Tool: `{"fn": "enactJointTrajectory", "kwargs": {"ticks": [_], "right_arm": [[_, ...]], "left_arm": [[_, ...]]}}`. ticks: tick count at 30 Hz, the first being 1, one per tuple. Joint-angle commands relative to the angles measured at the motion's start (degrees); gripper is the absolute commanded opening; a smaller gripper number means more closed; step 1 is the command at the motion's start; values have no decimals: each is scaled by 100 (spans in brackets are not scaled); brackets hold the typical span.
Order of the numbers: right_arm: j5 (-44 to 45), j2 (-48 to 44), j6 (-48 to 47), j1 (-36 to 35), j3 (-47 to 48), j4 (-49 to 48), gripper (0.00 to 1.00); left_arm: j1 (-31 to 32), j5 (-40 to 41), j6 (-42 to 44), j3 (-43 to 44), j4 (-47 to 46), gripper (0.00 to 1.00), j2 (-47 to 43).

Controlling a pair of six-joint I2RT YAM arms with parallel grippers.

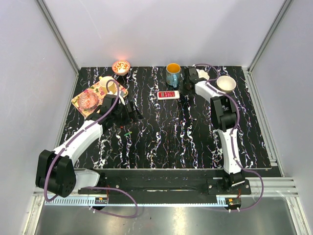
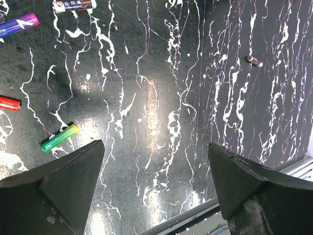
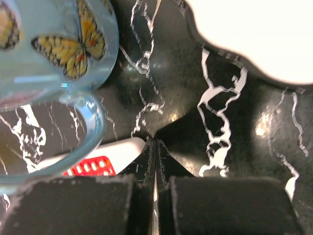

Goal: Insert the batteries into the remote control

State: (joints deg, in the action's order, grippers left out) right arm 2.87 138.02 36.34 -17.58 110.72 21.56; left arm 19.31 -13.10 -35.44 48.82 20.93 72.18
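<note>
The remote control (image 1: pixel 168 94) lies face up at the back middle of the table, white with a red button panel. In the right wrist view its end (image 3: pixel 115 149) lies against the left side of my right gripper (image 3: pixel 155 141), which is shut with nothing between its fingers. In the top view the right gripper (image 1: pixel 183 92) is just right of the remote. A green battery (image 2: pixel 59 137) and a red battery (image 2: pixel 10 103) lie on the table left of my left gripper (image 2: pixel 155 144). The left gripper hangs wide open above bare table. In the top view the green battery (image 1: pixel 128 132) is a tiny speck.
A blue butterfly cup (image 3: pixel 49 49) stands right behind the remote, and a white dish (image 3: pixel 254 34) sits beyond the right gripper. A white bowl (image 1: pixel 226 83) is at the back right, a patterned tray (image 1: pixel 93 98) at the back left. A purple battery (image 2: pixel 19 23) and a white one (image 2: pixel 73 5) lie farther off.
</note>
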Motion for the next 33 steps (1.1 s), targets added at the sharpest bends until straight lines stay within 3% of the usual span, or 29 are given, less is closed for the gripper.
{"fn": "enactJointTrajectory", "kwargs": {"ticks": [1,8,19,20,21,24,25,28,33], "right_arm": [[-226,-555,84,-254,-655,-142,0],[-270,-1030,110,-579,-1692,-538,0],[-166,-1776,-188,-1265,-2466,-759,3],[-77,-1891,-241,-1265,-2624,-846,8],[141,-2023,-363,-1282,-2721,-916,25],[301,-2384,-932,-1283,-2819,-1093,61],[284,-2411,-1118,-1283,-2758,-1093,68],[74,-2219,-2014,-1291,-2337,-1005,84],[-59,-1691,-3211,-1283,-1458,-742,94]], "left_arm": [[20,-157,-59,119,-230,91,-73],[46,-280,-165,-74,-343,91,-213],[231,-281,-376,-408,-484,91,-503],[240,-272,-393,-426,-493,91,-564],[240,-228,-411,-478,-484,91,-608],[240,-149,-446,-531,-493,91,-776],[240,-149,-446,-549,-484,91,-811],[240,-131,-446,-575,-493,91,-872],[249,-175,-411,-628,-493,91,-855]]}}
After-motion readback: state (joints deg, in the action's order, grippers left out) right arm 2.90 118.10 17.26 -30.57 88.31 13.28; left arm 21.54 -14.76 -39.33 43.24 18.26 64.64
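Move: The right hand's shut fingertips are at the far right corner of the remote control; its middle lies about 7 cm to the left, 2 cm back and 1 cm below. The blue mug stands some 6 cm ahead and 5 cm to the left of the right hand, rising above it, and the white bowl about 8 cm ahead and 9 cm to the right. From the left hand the remote control is roughly 24 cm ahead, 17 cm to the right and 11 cm down. Back and to the left, level and low over the table, the right hand sweeps about 14 cm with its fingers shut, pushing the remote control's right end along and turning counter-clockwise. Then it opens wide and rises nearly 6 cm, easing forward about 3 cm. The open left hand drifts some 3 cm, mostly back. ##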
